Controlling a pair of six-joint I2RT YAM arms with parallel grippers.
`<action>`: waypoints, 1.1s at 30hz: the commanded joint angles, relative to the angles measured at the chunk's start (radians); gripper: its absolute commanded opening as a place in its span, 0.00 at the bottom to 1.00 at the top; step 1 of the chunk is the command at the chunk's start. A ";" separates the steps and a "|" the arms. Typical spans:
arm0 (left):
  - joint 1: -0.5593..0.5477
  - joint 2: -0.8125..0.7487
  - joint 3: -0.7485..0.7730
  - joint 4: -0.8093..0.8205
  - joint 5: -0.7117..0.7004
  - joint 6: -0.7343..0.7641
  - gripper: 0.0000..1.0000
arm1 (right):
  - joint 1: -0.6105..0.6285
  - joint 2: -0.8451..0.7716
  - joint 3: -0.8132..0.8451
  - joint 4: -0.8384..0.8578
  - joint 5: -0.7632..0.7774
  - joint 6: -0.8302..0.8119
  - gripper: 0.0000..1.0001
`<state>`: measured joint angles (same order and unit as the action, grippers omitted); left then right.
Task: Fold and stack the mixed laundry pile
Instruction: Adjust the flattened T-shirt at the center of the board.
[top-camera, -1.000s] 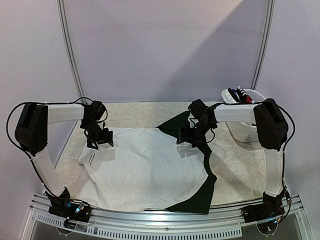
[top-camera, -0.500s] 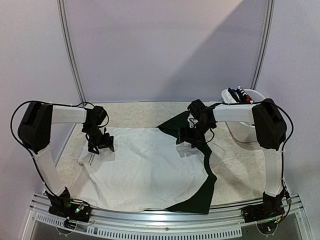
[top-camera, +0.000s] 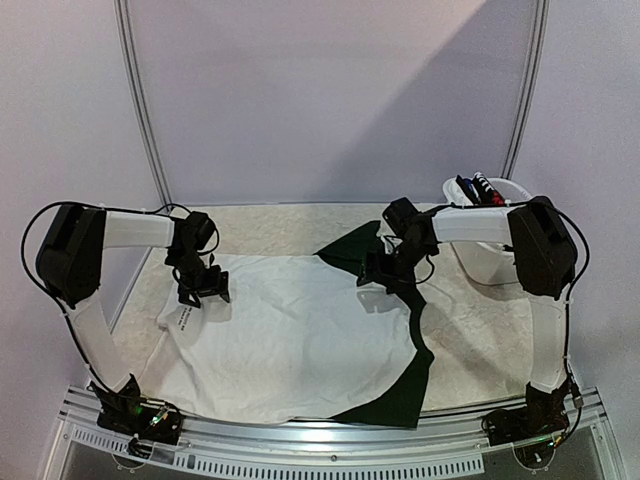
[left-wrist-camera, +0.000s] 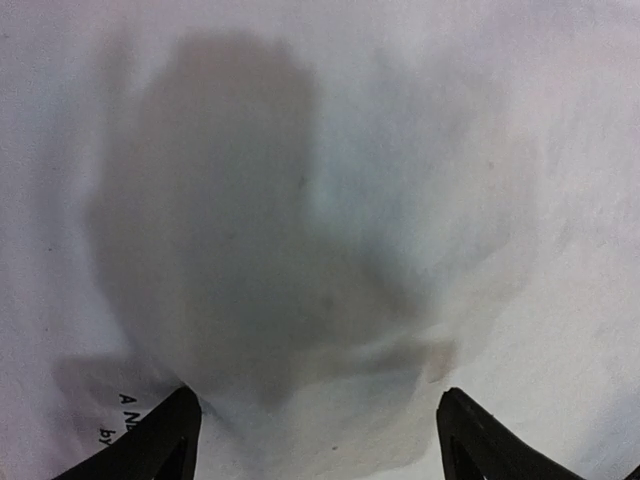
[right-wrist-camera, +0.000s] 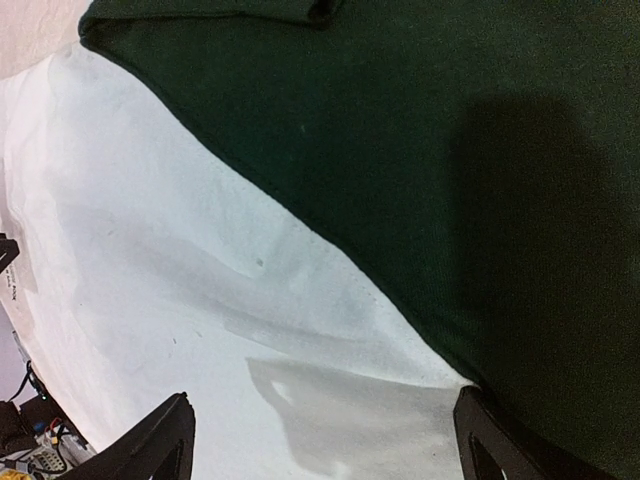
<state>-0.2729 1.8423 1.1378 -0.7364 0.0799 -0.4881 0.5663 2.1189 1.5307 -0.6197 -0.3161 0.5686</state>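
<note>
A white T-shirt (top-camera: 290, 340) with small black print (top-camera: 180, 318) lies spread flat over a dark green piece (top-camera: 400, 390). The green piece shows at the back (top-camera: 350, 250) and along the right. My left gripper (top-camera: 203, 290) hovers open just above the shirt's back left corner. In the left wrist view the left gripper (left-wrist-camera: 318, 445) is wide open over white cloth (left-wrist-camera: 400, 150), with nothing between the jaws. My right gripper (top-camera: 388, 275) is open over the shirt's back right edge. In the right wrist view the right gripper (right-wrist-camera: 325, 445) straddles the white hem (right-wrist-camera: 330, 400) beside the green cloth (right-wrist-camera: 450, 150).
A white tub (top-camera: 488, 250) stands at the back right behind the right forearm, with several dark, blue and red garments (top-camera: 475, 188) in it. Bare beige tabletop (top-camera: 470, 330) lies to the right of the clothes. A metal rail (top-camera: 330, 440) runs along the near edge.
My left gripper has sunk a little toward the shirt's corner and narrowed slightly. The right gripper has barely shifted to the right. The garments have not moved.
</note>
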 joint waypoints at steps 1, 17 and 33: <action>-0.048 0.019 -0.036 0.043 0.040 -0.030 0.82 | -0.043 0.015 -0.069 -0.073 0.059 -0.021 0.91; -0.153 -0.011 -0.018 0.045 0.047 -0.142 0.82 | -0.146 -0.095 -0.164 -0.105 0.109 -0.086 0.91; -0.173 -0.174 0.105 -0.132 -0.077 -0.107 0.86 | -0.154 -0.125 0.084 -0.090 -0.118 -0.010 0.91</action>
<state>-0.4412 1.7264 1.2037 -0.7921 0.0391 -0.6289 0.4175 2.0125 1.5394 -0.7338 -0.3733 0.4744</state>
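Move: My left fingers are already down on the T-shirt, whose middle lies about 19 cm to the right and 10 cm nearer me; its small print sits some 6 cm left and 3 cm back. From my right hand the T-shirt's middle is about 24 cm left and 13 cm back. The far green corner is 10 cm ahead and 6 cm left of my right hand, the laundry basket some 29 cm right and 10 cm ahead. With both grippers kept open and fingers pointing down, I drag the T-shirt across the board to my right. My left hand slides about 6 cm while my right, its right fingertip down by the white-green seam, goes about 8 cm. Then I lift both clear of the cloth by roughly 5 cm, the right easing forward and a little back left. ##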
